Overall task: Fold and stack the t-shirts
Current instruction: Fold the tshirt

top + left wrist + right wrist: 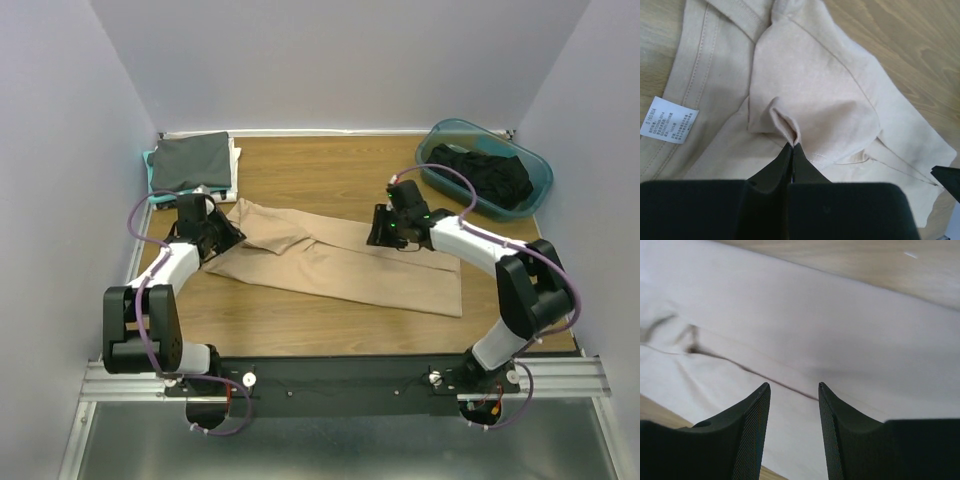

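A tan t-shirt (pixel 340 265) lies partly folded as a long strip across the middle of the table. My left gripper (pixel 228 238) is at the shirt's left end, shut on a small pinched ridge of the tan cloth (pixel 810 85) at its fingertips (pixel 792 146). The white care label (pixel 671 120) shows on the double-stitched hem. My right gripper (pixel 378 232) hovers at the shirt's far edge near the middle. It stands open (pixel 794 386) just above the smooth cloth (pixel 790 330), holding nothing. A dark grey folded t-shirt (pixel 190 160) tops a stack at the back left.
A teal plastic tub (pixel 537 176) at the back right holds a crumpled black t-shirt (pixel 480 172). Bare wood (pixel 320 165) shows between the stack and the tub. Walls close the table on three sides.
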Action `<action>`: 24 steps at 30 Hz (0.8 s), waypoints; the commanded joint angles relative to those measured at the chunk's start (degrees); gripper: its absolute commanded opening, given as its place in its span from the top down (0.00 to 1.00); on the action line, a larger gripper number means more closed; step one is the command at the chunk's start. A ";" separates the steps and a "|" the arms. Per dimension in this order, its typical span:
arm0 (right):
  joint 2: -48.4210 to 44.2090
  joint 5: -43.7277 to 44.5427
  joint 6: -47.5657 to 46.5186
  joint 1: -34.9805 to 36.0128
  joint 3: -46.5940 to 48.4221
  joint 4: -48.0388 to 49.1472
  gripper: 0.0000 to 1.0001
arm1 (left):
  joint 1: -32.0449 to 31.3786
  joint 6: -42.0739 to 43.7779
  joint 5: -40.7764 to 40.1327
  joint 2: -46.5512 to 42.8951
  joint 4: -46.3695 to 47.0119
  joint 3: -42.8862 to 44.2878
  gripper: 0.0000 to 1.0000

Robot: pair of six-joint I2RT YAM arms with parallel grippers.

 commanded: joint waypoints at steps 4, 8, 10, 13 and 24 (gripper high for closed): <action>13.31 -2.75 0.94 12.80 16.22 3.46 0.50 | 1.38 4.82 -0.27 6.78 0.84 2.91 0.96; 21.31 -3.10 0.23 17.92 25.19 3.72 0.50 | 2.00 6.14 1.92 9.34 2.15 3.70 0.97; 25.00 -3.54 -0.12 20.29 29.76 3.81 0.50 | 2.09 6.58 2.63 10.14 2.77 3.79 0.97; 29.39 -3.54 0.14 22.05 34.59 3.90 0.50 | 2.09 7.45 3.42 10.93 3.03 3.97 0.98; 36.27 -0.03 0.06 25.22 38.65 3.90 0.50 | 2.62 8.60 5.27 9.53 3.03 2.74 0.99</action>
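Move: Some 26 cm to the right hand's left, about 1 cm back and 5 cm below, lies the free edge of the folded-in sleeve flap; its fingers are half open and empty. From the left hand, which already pinches a small ridge of this flap, that edge is about 10 cm to the right, 2 cm back and 7 cm down. The neck label sits some 7 cm left of the left hand, level with it, and the dark folded stack about 18 cm ahead and 14 cm left. Sweeping left across the shirt by about 26 cm, the right hand comes up beside the left one, turning some 25 degrees counter-clockwise, fingers kept half open; it rises slightly on the way, then sinks about 4 cm as it slows over the flap's free edge. The left hand keeps its pinch and lowers the fabric ridge about 4 cm towards the shirt. ##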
